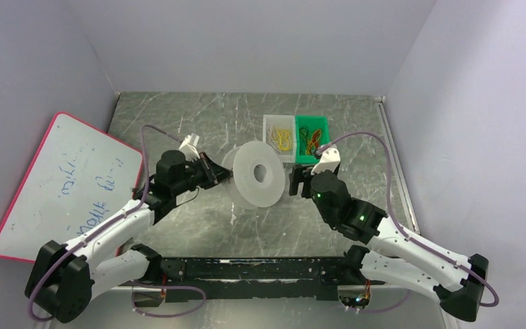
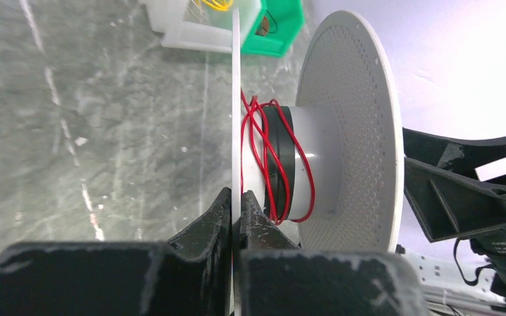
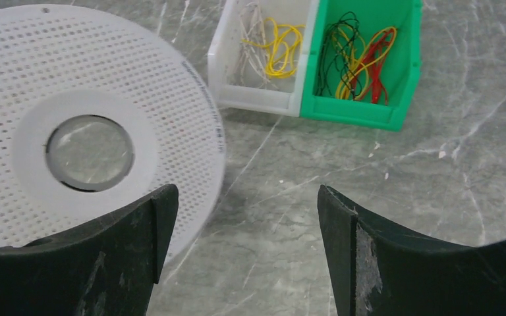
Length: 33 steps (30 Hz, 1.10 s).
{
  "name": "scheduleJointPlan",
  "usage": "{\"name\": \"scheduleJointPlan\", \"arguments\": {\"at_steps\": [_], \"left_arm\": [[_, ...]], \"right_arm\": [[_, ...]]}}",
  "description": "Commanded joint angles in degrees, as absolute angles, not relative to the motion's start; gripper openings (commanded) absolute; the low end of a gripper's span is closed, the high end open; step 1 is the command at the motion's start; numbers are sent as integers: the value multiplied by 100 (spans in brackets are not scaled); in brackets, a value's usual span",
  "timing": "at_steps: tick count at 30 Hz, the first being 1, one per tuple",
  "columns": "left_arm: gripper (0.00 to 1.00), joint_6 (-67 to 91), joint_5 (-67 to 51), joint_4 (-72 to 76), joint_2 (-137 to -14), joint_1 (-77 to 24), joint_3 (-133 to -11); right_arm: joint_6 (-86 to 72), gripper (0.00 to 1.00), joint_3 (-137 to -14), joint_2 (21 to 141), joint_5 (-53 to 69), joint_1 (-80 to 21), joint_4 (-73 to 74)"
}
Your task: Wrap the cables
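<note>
A white perforated spool [image 1: 259,174] is held up, tilted, by my left gripper over the table's middle. In the left wrist view its near flange [image 2: 236,99] runs between my fingers, and a red cable [image 2: 263,151] is looped loosely round the hub beside a black band. My left gripper [image 2: 236,197] is shut on the near flange's rim and shows at the spool's left side in the top view [image 1: 220,173]. My right gripper [image 3: 245,217] is open and empty, just right of the spool's far flange [image 3: 72,131], over bare table; it also shows in the top view [image 1: 294,182].
A white bin [image 3: 263,52] with yellow and pale cables and a green bin [image 3: 362,59] with black, yellow and red cables stand behind the spool. A pink-framed whiteboard [image 1: 61,181] leans at the left. White walls enclose the table.
</note>
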State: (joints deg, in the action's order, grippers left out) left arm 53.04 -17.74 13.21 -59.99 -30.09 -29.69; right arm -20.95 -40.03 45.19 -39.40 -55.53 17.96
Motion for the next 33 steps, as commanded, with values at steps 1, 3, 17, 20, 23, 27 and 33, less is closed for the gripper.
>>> {"name": "scheduleJointPlan", "arguments": {"at_steps": [1, 3, 17, 20, 23, 27, 33], "left_arm": [[7, 4480, -1446, 101, -5627, -2749, -3786], [7, 4141, -1231, -372, -5598, -2661, -4166], [7, 2176, 930, -2882, -6370, -2312, -6959], [7, 1806, 1349, -3164, -6553, -2307, -7308], [7, 1607, 1714, -3244, -6647, -2311, -7480], [7, 1358, 2161, -3484, -6908, -2331, -7799], [7, 952, 3593, -3743, -7427, -2863, -8133]], "right_arm": [[-2160, 81, -4154, 4607, -3429, -5069, 1940], [-2192, 81, -4142, 4706, -3047, -4786, 1933], [-2356, 82, -3911, 5154, -2226, -4431, 1602], [-2354, 82, -3897, 5200, -2202, -4426, 1577], [-2367, 82, -3862, 5230, -2241, -4428, 1527], [-2410, 82, -3811, 5266, -2338, -4435, 1469], [-2450, 81, -3771, 5394, -2520, -4435, 1417]]}}
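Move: The left hand already pinches the rim of the spool; the spool's middle, with red cable wound on it, lies about 7 cm to its right and 3 cm ahead, nearly level. The open far-left table is some 12 cm ahead and 20 cm left, 18 cm below. From the open right hand the spool is about 16 cm left, 3 cm ahead and 4 cm lower; the green box sits 18 cm ahead, 7 cm right, the white box 18 cm ahead, 5 cm left, both 18 cm below. Keeping its pinch on the rim, the left hand swings the spool away from the right hand towards the far-left table, about 15 cm left, 10 cm forward and 11 cm up, levelling off late while rolling its left side up some 55 degrees and turning counter-clockwise. The empty right hand, fingers still wide, eases slightly forward, then sinks about 5 cm over bare table short of the boxes, tipping down a little. ##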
